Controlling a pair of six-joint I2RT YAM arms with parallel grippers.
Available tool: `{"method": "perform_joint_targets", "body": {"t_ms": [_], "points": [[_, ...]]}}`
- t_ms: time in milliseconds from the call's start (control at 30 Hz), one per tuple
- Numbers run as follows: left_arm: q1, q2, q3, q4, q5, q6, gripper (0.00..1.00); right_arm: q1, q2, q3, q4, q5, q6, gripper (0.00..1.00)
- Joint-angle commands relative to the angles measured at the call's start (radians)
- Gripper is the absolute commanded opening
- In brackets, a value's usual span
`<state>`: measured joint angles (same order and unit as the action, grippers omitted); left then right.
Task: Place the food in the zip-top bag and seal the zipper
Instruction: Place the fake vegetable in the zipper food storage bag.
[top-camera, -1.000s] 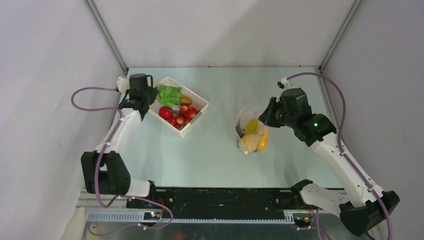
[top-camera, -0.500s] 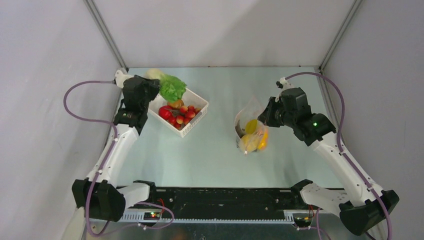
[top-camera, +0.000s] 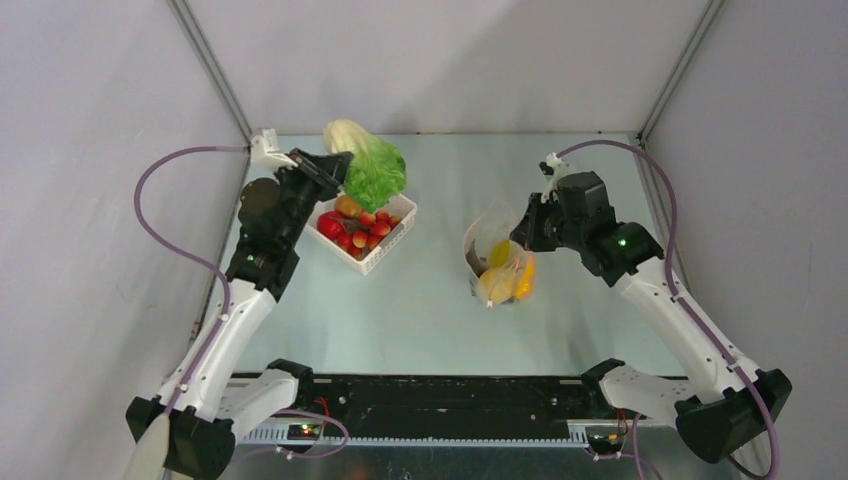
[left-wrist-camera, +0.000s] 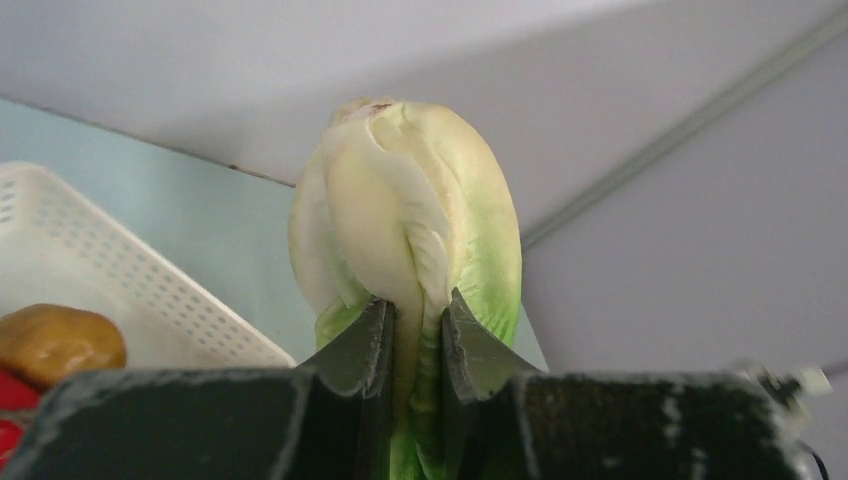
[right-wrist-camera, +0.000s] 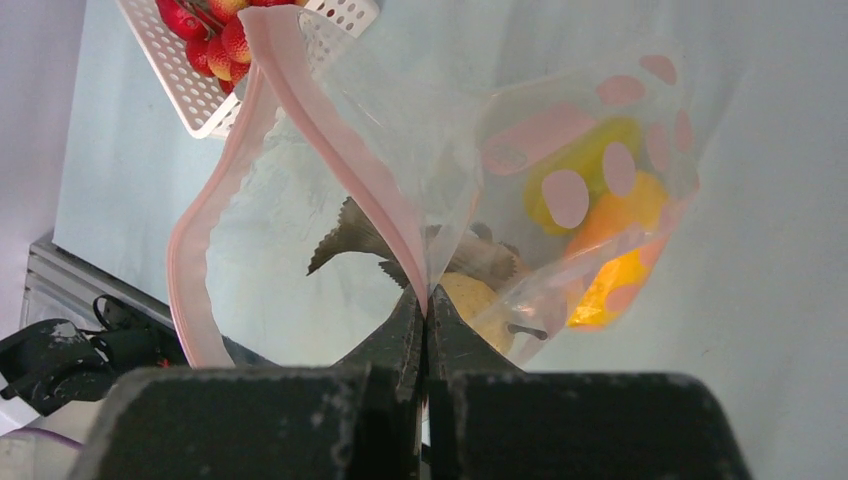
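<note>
My left gripper (top-camera: 338, 163) is shut on a green and pale toy lettuce (top-camera: 372, 170) and holds it in the air above the far corner of the white basket; the lettuce is in the middle of the left wrist view (left-wrist-camera: 410, 210). My right gripper (top-camera: 522, 229) is shut on the pink zipper strip (right-wrist-camera: 330, 130) of the clear zip-top bag (top-camera: 500, 262), holding its mouth open. Yellow (right-wrist-camera: 575, 180) and orange (right-wrist-camera: 620, 270) toy food lies inside the bag. Small red fruits (top-camera: 352, 232) and a brown one (top-camera: 347, 206) lie in the basket.
The white lattice basket (top-camera: 385, 250) stands on the table at the back left. Grey walls close the table at the back and both sides. A black rail runs along the near edge (top-camera: 440, 395).
My left gripper has lifted the lettuce out of the basket, up and to the right. My right gripper has shifted slightly left with the bag's edge.
</note>
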<state>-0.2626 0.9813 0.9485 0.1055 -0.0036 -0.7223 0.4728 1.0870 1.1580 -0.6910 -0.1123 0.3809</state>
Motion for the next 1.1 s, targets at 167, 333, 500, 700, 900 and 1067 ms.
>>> {"method": "perform_joint_targets", "body": {"t_ms": [167,333,500,700,900,1067], "points": [[-0.118,-0.031,-0.009,0.211,0.358,0.122,0.02,0.007,0.024,0.056,0.044,-0.004,-0.13,0.0],[-0.188,-0.016,0.017,0.261,0.457,0.151,0.02,0.019,0.043,0.067,0.053,-0.023,-0.127,0.0],[-0.246,0.024,0.036,0.353,0.614,0.101,0.03,0.041,0.062,0.072,0.06,-0.013,-0.121,0.0],[-0.304,0.088,0.08,0.259,0.582,0.101,0.03,0.051,0.067,0.072,0.085,0.019,-0.082,0.0],[-0.352,0.183,0.068,0.293,0.526,0.022,0.0,0.058,0.056,0.072,0.101,0.027,-0.031,0.0],[-0.375,0.217,0.087,0.18,0.417,0.067,0.0,0.061,0.034,0.072,0.083,0.043,-0.001,0.0]]}}
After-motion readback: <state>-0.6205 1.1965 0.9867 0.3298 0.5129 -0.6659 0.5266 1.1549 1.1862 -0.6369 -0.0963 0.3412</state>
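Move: The left hand, already holding the lettuce clear of the basket, has the open bag mouth about 26 cm to its right, 8 cm back and some 14 cm below. The food already in the bag is roughly 29 cm right, 5 cm back and 32 cm below it; the basket sits about 9 cm ahead, 3 cm left and 33 cm down. From the right hand, pinching the bag's rim, the mouth's middle lies about 6 cm left, level fore and aft and 2 cm lower. Still pinching the lettuce, the left hand carries it some 19 cm right and 10 cm back towards the bag mouth, swinging about 50 degrees clockwise; it rises a few centimetres, then sinks as much again and eases slightly forward at the end. The right hand keeps its pinch on the rim and shifts about 2 cm left to meet it. ##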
